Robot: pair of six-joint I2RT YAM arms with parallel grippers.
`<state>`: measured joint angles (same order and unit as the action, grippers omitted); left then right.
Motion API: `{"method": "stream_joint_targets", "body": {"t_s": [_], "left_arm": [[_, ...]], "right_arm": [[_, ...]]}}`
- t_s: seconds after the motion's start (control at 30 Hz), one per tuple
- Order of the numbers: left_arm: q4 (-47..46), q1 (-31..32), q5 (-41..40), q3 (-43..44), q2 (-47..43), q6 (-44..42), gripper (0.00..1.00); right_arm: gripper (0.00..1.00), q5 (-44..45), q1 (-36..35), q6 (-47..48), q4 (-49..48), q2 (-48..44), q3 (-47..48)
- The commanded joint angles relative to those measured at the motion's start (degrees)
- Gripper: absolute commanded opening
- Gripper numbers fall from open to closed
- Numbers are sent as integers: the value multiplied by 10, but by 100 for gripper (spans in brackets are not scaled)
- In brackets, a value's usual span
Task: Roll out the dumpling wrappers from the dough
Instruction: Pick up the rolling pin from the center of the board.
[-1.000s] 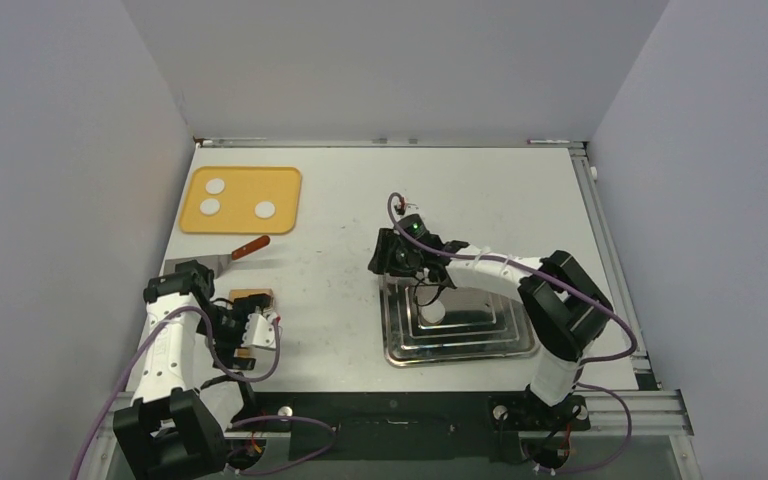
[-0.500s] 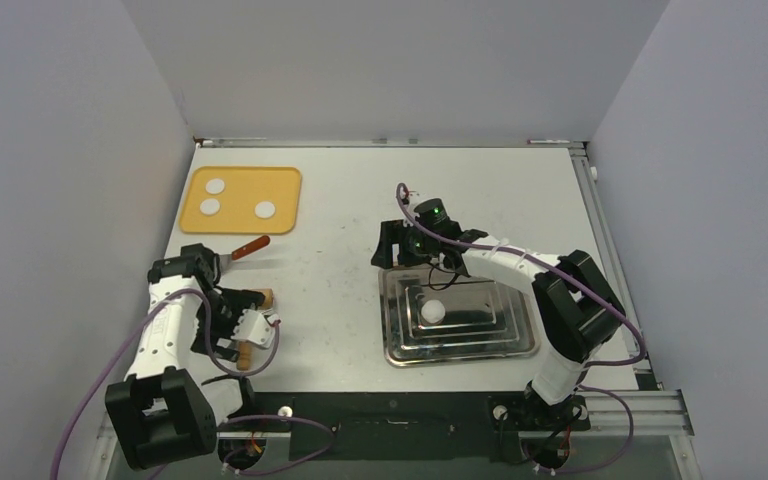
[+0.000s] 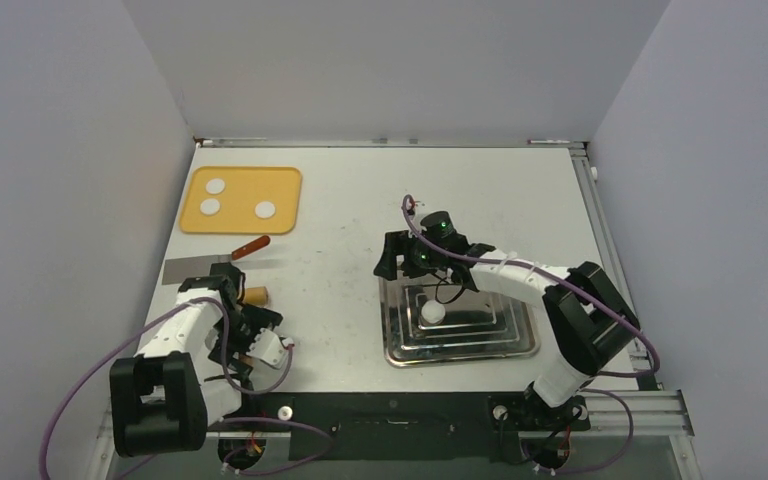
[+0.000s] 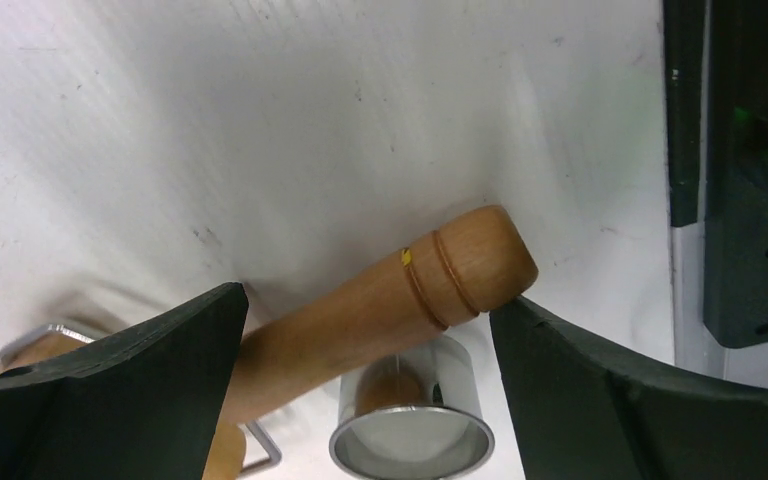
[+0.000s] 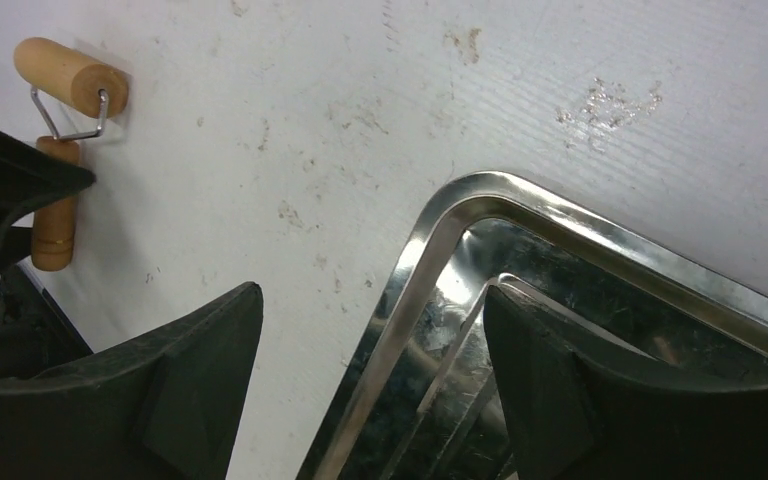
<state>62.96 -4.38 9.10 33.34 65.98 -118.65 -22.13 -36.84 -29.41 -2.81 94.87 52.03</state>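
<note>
Three white dough pieces (image 3: 216, 185) lie on the yellow board (image 3: 285, 180) at the far left. Another white dough lump (image 3: 432, 312) rests in the steel tray (image 3: 505, 345). No dumpling wrappers are in view. My right gripper (image 3: 407, 262) (image 5: 370, 385) is open over the tray's far left corner (image 5: 460, 210), holding nothing. My left gripper (image 3: 245, 318) (image 4: 365, 385) is open and straddles the wooden handle (image 4: 360, 310) of the roller (image 3: 253, 295), whose end nears the right finger (image 4: 600, 400); the jaws have not closed on it.
A small shiny metal ring (image 4: 410, 425) stands under the roller handle between my left fingers. A scraper (image 3: 210, 265) with a wooden handle lies between the board and the left arm. The roller's drum (image 5: 68, 72) shows far off in the right wrist view.
My right gripper opened and pulled back, leaving the dough lump in the tray. My left arm came down and brought its open gripper over the roller handle.
</note>
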Motion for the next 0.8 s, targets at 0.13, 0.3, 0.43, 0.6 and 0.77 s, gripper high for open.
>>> {"method": "stream_joint_targets", "body": {"t_s": [0.13,0.3,0.43,0.6,0.77], "left_arm": [[-112,9,89,-34,53,-340,82],[-157,21,173,-47,73,-317,67],[-165,65,236,-15,92,-161,63],[-219,134,264,3,105,30,60],[-279,198,226,7,132,160,59]], "right_arm": [[76,59,-42,-7,-3,-65,8],[76,77,-58,0,21,-68,25],[76,84,-65,8,42,-74,38],[76,92,-67,25,58,-85,44],[76,104,-66,40,69,-105,34]]}}
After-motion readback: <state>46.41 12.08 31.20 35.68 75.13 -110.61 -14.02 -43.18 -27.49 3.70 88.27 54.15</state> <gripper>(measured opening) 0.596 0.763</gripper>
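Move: The rolling pin's handle lies almost under the open left fingers, its middle about 1 cm ahead and 1 cm below. Its roller is about 10 cm ahead and 1 cm to the right; the metal cutter stands some 5 cm left and 1 cm ahead. From the right hand, the handle is roughly 29 cm left, 14 cm back and 8 cm down. Down a last centimetre over the rolling pin's handle, the left hand narrows its fingers from nearly wide to a bit over half, then sweeps right some 12 cm and forward about 5 cm, tilting roughly 20 degrees so the tips lead rightward, the rear finger against the handle and taking its end along. The empty right hand rises 3 to 4 cm and backs off slightly, left of the tray. ##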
